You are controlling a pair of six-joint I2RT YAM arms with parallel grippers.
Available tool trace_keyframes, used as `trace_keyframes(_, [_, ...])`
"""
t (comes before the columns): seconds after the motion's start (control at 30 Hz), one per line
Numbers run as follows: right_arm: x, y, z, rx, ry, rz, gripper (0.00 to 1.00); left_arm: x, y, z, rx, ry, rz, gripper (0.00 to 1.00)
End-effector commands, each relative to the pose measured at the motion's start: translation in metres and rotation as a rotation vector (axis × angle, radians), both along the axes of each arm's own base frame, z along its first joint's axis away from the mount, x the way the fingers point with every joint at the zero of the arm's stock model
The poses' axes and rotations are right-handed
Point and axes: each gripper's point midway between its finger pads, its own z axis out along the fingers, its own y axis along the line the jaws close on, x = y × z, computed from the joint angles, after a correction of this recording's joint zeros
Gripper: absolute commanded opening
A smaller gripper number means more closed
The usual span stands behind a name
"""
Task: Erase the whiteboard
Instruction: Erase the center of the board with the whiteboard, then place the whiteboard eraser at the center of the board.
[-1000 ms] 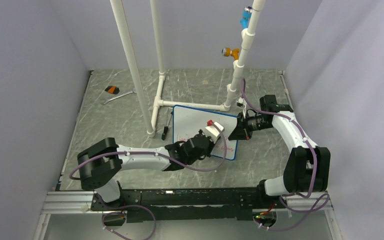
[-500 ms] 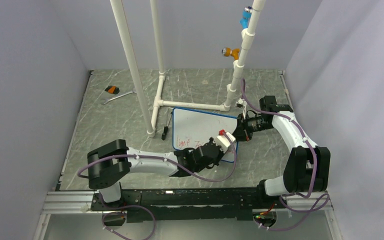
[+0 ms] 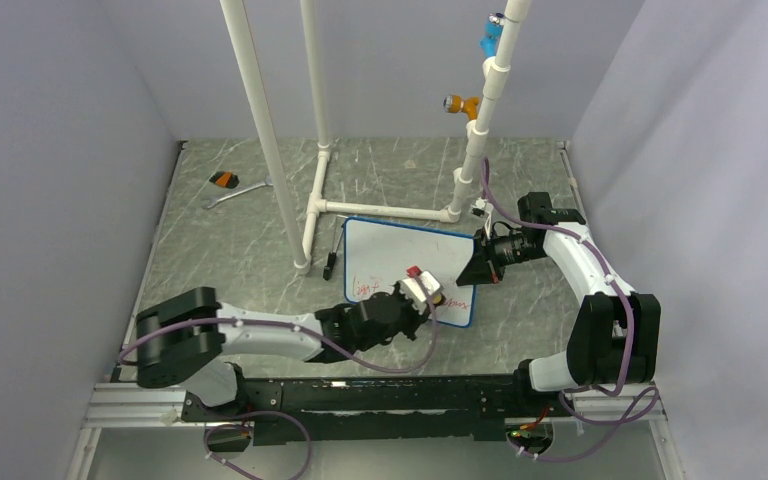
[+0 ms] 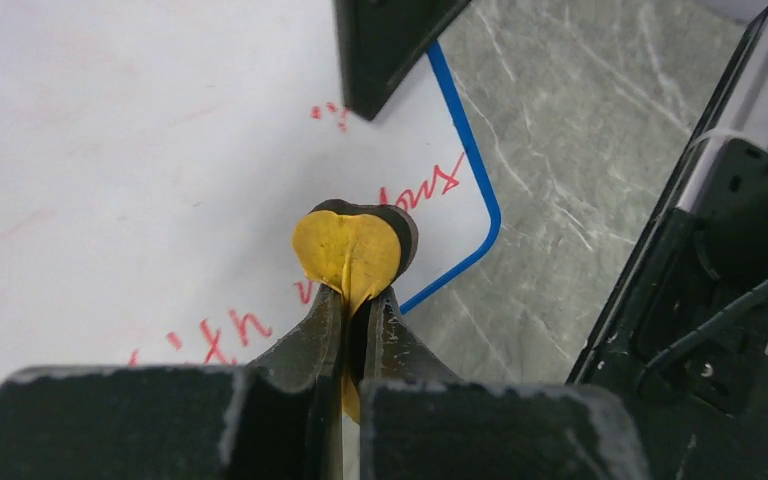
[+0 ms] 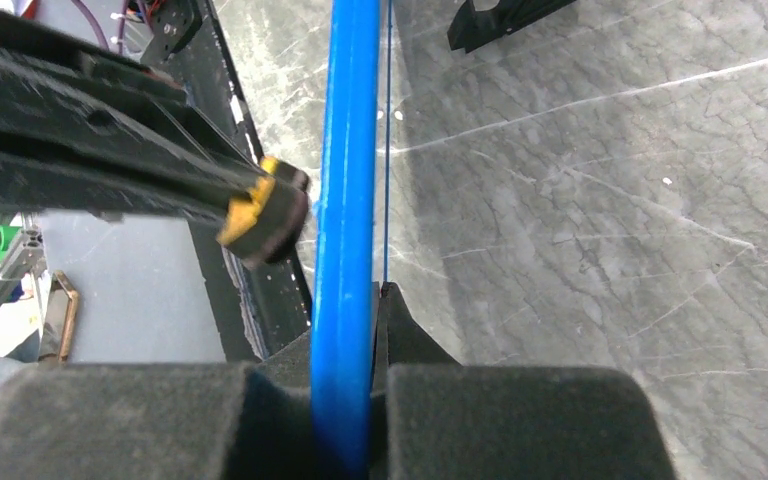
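The whiteboard [image 3: 397, 262] is held tilted above the table, white with a thin blue frame [image 4: 476, 186]. Red handwriting [image 4: 430, 186] runs along its near edge. My left gripper [image 4: 357, 300] is shut on a small eraser [image 4: 352, 248], a yellow pad with a black underside. The eraser presses on the board near the near right corner, over the red writing. My right gripper [image 5: 350, 320] is shut on the whiteboard's blue right edge [image 5: 346, 190]. In the top view it sits at the board's right side [image 3: 476, 264]. The eraser [image 5: 265, 211] also shows left of the frame in the right wrist view.
A white pipe frame [image 3: 380, 209] stands just behind the board, with tall uprights and orange [image 3: 463, 104] and blue [image 3: 489, 41] fittings. A black-handled screwdriver [image 3: 331, 262] lies left of the board. A wrench [image 3: 235, 193] and an orange-black tool [image 3: 223, 180] lie far left. Grey walls enclose the table.
My left gripper carried the eraser from the board's middle right down to its near right corner, then back left along the near edge. The right gripper stayed clamped on the frame.
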Motion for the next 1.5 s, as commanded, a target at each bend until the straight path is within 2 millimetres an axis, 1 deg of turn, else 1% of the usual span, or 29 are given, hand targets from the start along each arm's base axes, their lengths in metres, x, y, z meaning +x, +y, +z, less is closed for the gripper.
trace_keyframes(0.0, [0.001, 0.007, 0.015, 0.069, -0.027, 0.014, 0.00, 0.002, 0.021, 0.043, -0.185, 0.028, 0.030, 0.00])
trace_keyframes(0.07, [0.001, 0.005, 0.016, 0.069, -0.031, 0.008, 0.00, 0.008, 0.043, 0.033, -0.157, 0.048, 0.092, 0.00])
trace_keyframes(0.13, [0.002, 0.004, 0.016, 0.070, -0.037, 0.007, 0.00, 0.013, 0.062, 0.016, -0.105, 0.083, 0.162, 0.00])
trace_keyframes(0.17, [0.001, 0.004, 0.017, 0.071, -0.037, 0.007, 0.00, 0.015, 0.072, 0.004, -0.065, 0.101, 0.195, 0.00])
trace_keyframes(0.23, [0.002, 0.004, 0.015, 0.065, -0.038, 0.007, 0.00, 0.013, 0.078, -0.008, -0.039, 0.129, 0.208, 0.00])
trace_keyframes(0.3, [0.003, 0.003, 0.015, 0.057, -0.046, 0.003, 0.00, 0.007, 0.077, -0.022, -0.022, 0.168, 0.186, 0.00])
trace_keyframes(0.4, [0.004, 0.002, 0.014, 0.049, -0.049, -0.004, 0.00, -0.006, 0.062, -0.040, 0.013, 0.241, 0.114, 0.01])
trace_keyframes(0.43, [0.008, -0.003, 0.014, 0.048, -0.048, -0.030, 0.00, -0.012, 0.056, -0.045, 0.033, 0.263, 0.085, 0.02])
trace_keyframes(0.47, [0.008, -0.004, 0.014, 0.048, -0.048, -0.035, 0.00, -0.017, 0.050, -0.049, 0.053, 0.274, 0.059, 0.04])
trace_keyframes(0.53, [0.010, -0.006, 0.014, 0.047, -0.054, -0.042, 0.00, -0.025, 0.043, -0.054, 0.091, 0.280, 0.035, 0.11])
trace_keyframes(0.6, [0.011, -0.008, 0.014, 0.045, -0.057, -0.053, 0.00, -0.033, 0.038, -0.059, 0.119, 0.289, 0.013, 0.22])
trace_keyframes(0.63, [0.011, -0.008, 0.015, 0.044, -0.058, -0.057, 0.00, -0.035, 0.037, -0.060, 0.131, 0.292, 0.003, 0.26])
trace_keyframes(0.7, [0.012, -0.009, 0.014, 0.043, -0.061, -0.061, 0.00, -0.038, 0.037, -0.066, 0.157, 0.303, 0.002, 0.34])
trace_keyframes(0.8, [0.012, -0.010, 0.014, 0.041, -0.061, -0.064, 0.00, -0.040, 0.041, -0.076, 0.186, 0.319, 0.016, 0.41])
trace_keyframes(0.83, [0.012, -0.010, 0.014, 0.042, -0.060, -0.064, 0.00, -0.040, 0.042, -0.077, 0.190, 0.320, 0.019, 0.43])
trace_keyframes(0.93, [0.012, -0.010, 0.014, 0.043, -0.057, -0.063, 0.00, -0.040, 0.042, -0.075, 0.176, 0.313, 0.014, 0.57])
trace_keyframes(1.03, [0.012, -0.010, 0.014, 0.043, -0.056, -0.062, 0.00, -0.038, 0.043, -0.074, 0.165, 0.307, 0.019, 0.61])
trace_keyframes(1.23, [0.012, -0.010, 0.014, 0.044, -0.056, -0.062, 0.00, -0.039, 0.044, -0.071, 0.146, 0.303, 0.014, 0.66])
trace_keyframes(1.37, [0.013, -0.010, 0.014, 0.044, -0.055, -0.063, 0.00, -0.041, 0.043, -0.075, 0.157, 0.311, -0.001, 0.67])
trace_keyframes(1.47, [0.013, -0.010, 0.014, 0.044, -0.054, -0.063, 0.00, -0.041, 0.042, -0.082, 0.198, 0.321, 0.005, 0.67])
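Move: The left hand still holds the eraser over the whiteboard's near right part. The bare table in front of the near edge, where the eraser goes, lies some 4 cm back, 5 cm left and 11 cm below; the whiteboard's middle is about 6 cm ahead, 6 cm left and 3 cm lower than the hand. From the right hand that bare spot is roughly 11 cm back, 11 cm left and 12 cm down. The left hand carries the eraser off the whiteboard, first about 7 cm left with a small rise, then down some 10 cm and 5 cm back past the near edge to the bare table, tipping the fingers about 20 degrees further down and opening them wide. The right hand keeps its pinch on the board's right edge, easing some 1.5 cm right. ##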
